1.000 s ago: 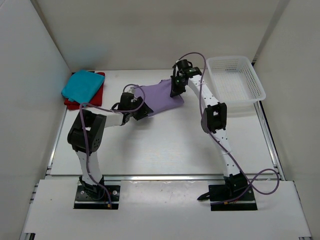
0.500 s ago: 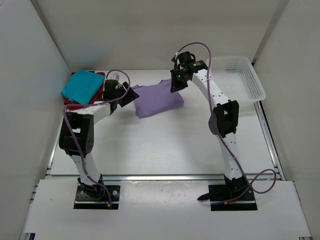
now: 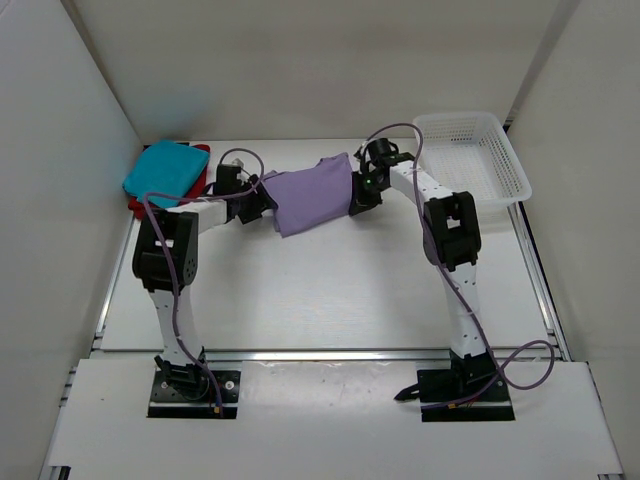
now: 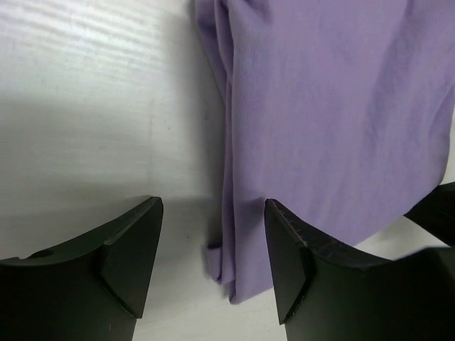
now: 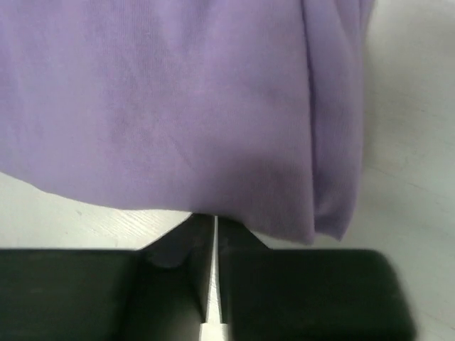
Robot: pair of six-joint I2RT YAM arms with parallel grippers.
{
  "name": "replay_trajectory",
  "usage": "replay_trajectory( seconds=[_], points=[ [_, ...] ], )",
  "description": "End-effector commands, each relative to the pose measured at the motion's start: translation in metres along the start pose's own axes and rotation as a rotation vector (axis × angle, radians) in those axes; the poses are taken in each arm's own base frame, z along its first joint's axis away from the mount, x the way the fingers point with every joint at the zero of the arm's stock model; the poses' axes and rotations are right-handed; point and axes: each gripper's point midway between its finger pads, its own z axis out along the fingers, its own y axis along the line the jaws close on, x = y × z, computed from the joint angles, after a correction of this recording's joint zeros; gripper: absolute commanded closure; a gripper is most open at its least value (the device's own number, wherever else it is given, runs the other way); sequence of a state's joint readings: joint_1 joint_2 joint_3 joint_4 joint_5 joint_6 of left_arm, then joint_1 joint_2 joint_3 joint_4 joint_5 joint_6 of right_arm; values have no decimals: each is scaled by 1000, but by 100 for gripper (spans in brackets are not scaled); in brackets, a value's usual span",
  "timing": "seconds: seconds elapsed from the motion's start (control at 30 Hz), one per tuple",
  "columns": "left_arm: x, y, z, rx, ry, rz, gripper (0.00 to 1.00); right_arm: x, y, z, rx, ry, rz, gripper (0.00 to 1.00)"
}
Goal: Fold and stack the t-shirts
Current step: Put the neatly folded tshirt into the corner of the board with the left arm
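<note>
The lavender t-shirt [image 3: 312,195] lies folded at the back middle of the table. My left gripper [image 3: 262,200] is open at its left edge. In the left wrist view the shirt's [image 4: 334,106] folded corner lies between the spread jaws of the left gripper [image 4: 213,206], untouched. My right gripper [image 3: 358,197] is at the shirt's right edge. In the right wrist view the right gripper [image 5: 215,217] is shut, its tips hidden under the hem of the lavender shirt [image 5: 178,106]. The teal t-shirt [image 3: 165,170] lies folded on the red t-shirt [image 3: 140,207] at the back left.
A white lattice basket [image 3: 520,170] stands at the back right corner, just right of the right arm. White walls close in the table on the left, back and right. Purple cables loop over both arms.
My left gripper swung from the shirt's near edge round to its left edge and opened wider. The right gripper dropped from the shirt's back right corner to its right edge.
</note>
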State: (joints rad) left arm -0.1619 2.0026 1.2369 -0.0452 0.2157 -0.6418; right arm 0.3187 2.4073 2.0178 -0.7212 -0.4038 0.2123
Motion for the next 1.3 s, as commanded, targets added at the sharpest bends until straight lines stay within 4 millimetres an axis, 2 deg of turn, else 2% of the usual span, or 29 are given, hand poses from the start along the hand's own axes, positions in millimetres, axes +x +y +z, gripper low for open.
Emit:
replay_trajectory(
  seconds=[0.0,0.07,0.1,0.17,0.2,0.27,0.3,0.33,0.37,0.4,0.43,0.47,0.5,0.53,0.6,0.63,0.7,0.73,0.8,0.87,0.93,0.97,1.0,1.07,1.1,1.13,1.2,1.23,1.27],
  points=[
    [-8,-11,9,-7,2,45,31,-33,37,-32,-67,-124,-79,91],
    [-7,-13,17,-13,8,58,37,-45,58,-60,-97,-187,-107,70],
    [-1,-12,22,-20,22,60,42,-48,64,-68,-109,-210,-109,66],
    [7,-13,28,-2,46,47,46,-59,84,-105,-143,-290,-142,52],
    [12,-21,33,17,45,36,48,-58,80,-105,-148,-297,-131,49],
    [17,-19,40,23,52,15,52,-58,97,-139,-175,-357,-152,45],
    [16,-29,42,40,46,26,60,-57,100,-150,-186,-385,-151,46],
    [23,-26,47,29,63,26,63,-42,97,-142,-190,-354,-139,45],
    [16,-35,50,38,46,37,68,-47,102,-159,-202,-407,-149,45],
    [10,-42,50,34,32,61,75,-37,103,-163,-215,-418,-140,45],
    [11,-44,51,4,25,98,80,-22,98,-152,-229,-401,-108,45],
    [2,-54,49,-2,6,120,82,-2,97,-148,-239,-382,-76,46],
    [-17,-70,47,3,-53,161,90,2,105,-158,-284,-417,-96,46],
    [-21,-75,45,-10,-74,178,94,16,107,-151,-316,-414,-75,46],
    [-47,-98,35,27,-141,215,100,48,108,-147,-342,-400,-42,47],
    [-68,-115,26,51,-188,236,100,54,107,-145,-344,-401,-43,47],
    [-86,-125,16,53,-217,248,100,78,98,-145,-338,-388,-1,48],
    [-98,-133,11,63,-247,262,100,81,102,-154,-354,-404,-4,48],
    [-113,-135,1,55,-269,274,100,93,97,-156,-336,-410,-11,46],
    [-126,-130,-9,39,-283,282,100,107,86,-156,-317,-405,20,47],
    [-149,-131,-24,33,-324,286,100,106,85,-164,-341,-438,17,47],
    [-164,-119,-30,17,-337,277,100,110,83,-163,-347,-423,24,47],
    [-175,-125,-38,30,-356,277,100,111,82,-164,-347,-426,12,47],
    [-220,-116,-69,10,-418,256,100,116,81,-163,-343,-415,17,47],
    [-244,-103,-83,-10,-452,252,100,121,80,-161,-344,-404,16,46],
    [-252,-99,-90,-14,-460,239,100,121,80,-160,-347,-402,12,47],
    [-278,-68,-115,-45,-490,194,100,124,84,-159,-361,-392,1,47],
    [-289,-50,-131,-61,-510,163,100,128,85,-156,-363,-379,-1,47],
    [-289,-19,-132,-98,-499,125,100,126,88,-158,-372,-384,-13,47]
  ],
)
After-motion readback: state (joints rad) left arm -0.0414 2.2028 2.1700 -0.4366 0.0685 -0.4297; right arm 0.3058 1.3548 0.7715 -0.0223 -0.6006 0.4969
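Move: The left hand stands open and low at the left edge of the folded purple t-shirt, whose middle lies about 12 cm to its right, 2 cm ahead and 2 cm lower. The stack of teal and red t-shirts in the far left corner is some 24 cm to its left and 8 cm ahead. From the right hand, shut at the shirt's near right corner, the shirt's middle is about 12 cm left and 3 cm ahead; the white basket is roughly 27 cm right and 11 cm ahead. The left fingers close and pinch the purple t-shirt near its left edge, after sliding low some 5 cm forward and 6 cm right. The left hand then lifts about 20 cm, still going forward, and swings left some 14 cm, the fingers tilting up. Meanwhile the right hand opens, comes clear of the shirt's corner and arcs up and back, ending about 18 cm nearer its base. ##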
